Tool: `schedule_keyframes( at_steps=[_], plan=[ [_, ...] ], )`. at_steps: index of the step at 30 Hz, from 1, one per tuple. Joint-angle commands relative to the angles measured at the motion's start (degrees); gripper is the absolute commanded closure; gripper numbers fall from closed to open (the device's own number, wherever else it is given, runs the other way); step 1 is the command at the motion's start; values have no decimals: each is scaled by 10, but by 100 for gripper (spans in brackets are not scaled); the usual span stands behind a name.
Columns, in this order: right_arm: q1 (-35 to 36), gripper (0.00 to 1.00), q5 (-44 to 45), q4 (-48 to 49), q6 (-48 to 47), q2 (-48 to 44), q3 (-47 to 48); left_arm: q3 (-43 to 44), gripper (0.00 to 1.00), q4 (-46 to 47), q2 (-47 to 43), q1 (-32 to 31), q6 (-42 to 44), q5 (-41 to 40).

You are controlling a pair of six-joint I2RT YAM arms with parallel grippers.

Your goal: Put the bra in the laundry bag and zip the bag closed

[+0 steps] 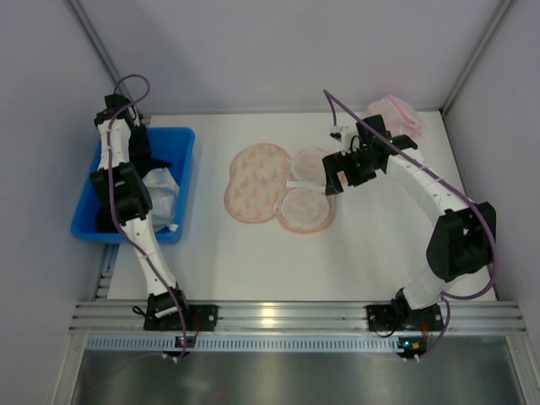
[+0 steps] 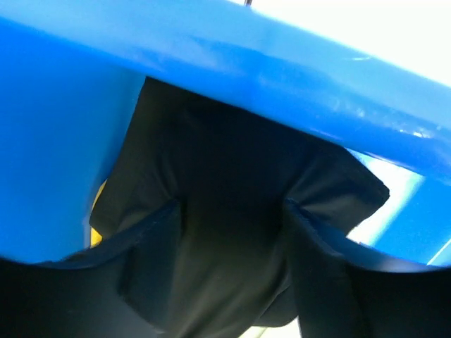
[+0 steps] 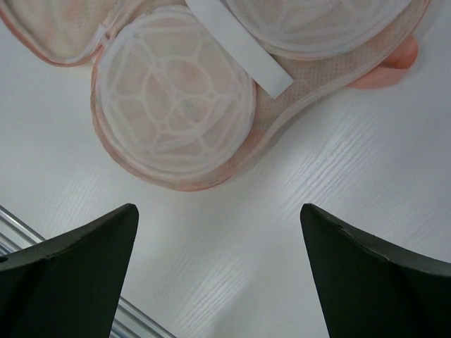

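The black bra [image 2: 232,148] lies bunched in a corner of the blue bin [image 2: 282,63]. My left gripper [image 2: 231,208] reaches down into that bin [image 1: 183,169], its jaws apart, one on each side of a fold of the black fabric. The laundry bag [image 1: 253,181] lies unzipped and spread flat on the white table, its other half showing two white mesh domes [image 1: 305,202]. My right gripper [image 1: 336,175] hovers open at the bag's right edge, holding nothing. In the right wrist view one dome [image 3: 173,105] and a white strap [image 3: 239,49] lie beyond the fingertips [image 3: 130,211].
White cloth [image 1: 162,196] fills the near part of the bin, and a bit of yellow cloth [image 2: 97,204] peeks beside the bra. A pink-and-white mesh bundle [image 1: 395,114] sits at the table's back right corner. Grey walls enclose the table.
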Motion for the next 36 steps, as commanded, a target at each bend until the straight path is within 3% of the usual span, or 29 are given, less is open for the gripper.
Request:
schedule_keyframes(
  at_steps=[1,4,5,10,24,36],
  plan=[
    [-9,1,-11,-5,5,-28,9,21,45,11,-16,1,8,3],
    [-8,1,-16,-6,10,-26,10,20,58,19,-34,1,7,9],
    [-9,1,-16,-7,11,-28,12,20,69,20,-39,1,8,12],
    [-9,1,-15,-12,6,-28,18,10,100,20,-83,1,17,24],
    [-46,1,-52,-26,-38,-40,79,-3,100,43,-263,1,14,118],
    [-56,1,-89,-38,-39,-35,126,-104,100,183,-409,-1,21,192]
  ],
)
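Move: The left fingers are low inside the blue box at its far-left end, around the far end of the black garment. The garment's middle lies about 9 cm back, 1 cm to the left and 2 cm lower. The box's far rim is roughly 4 cm straight ahead, and the white bundle some 17 cm back and 6 cm to the right. From the right hand, the garment is about 52 cm to the left, 4 cm ahead and 12 cm below. Shut the left gripper on the black cloth between its fingers, then pull it up out of the blue box by about 30 cm, slowly at first and then fast, easing right and slightly back while the wrist tips the fingers up some 40 degrees towards forward. Meanwhile raise the open, empty right gripper about 6 cm, a little forward. ##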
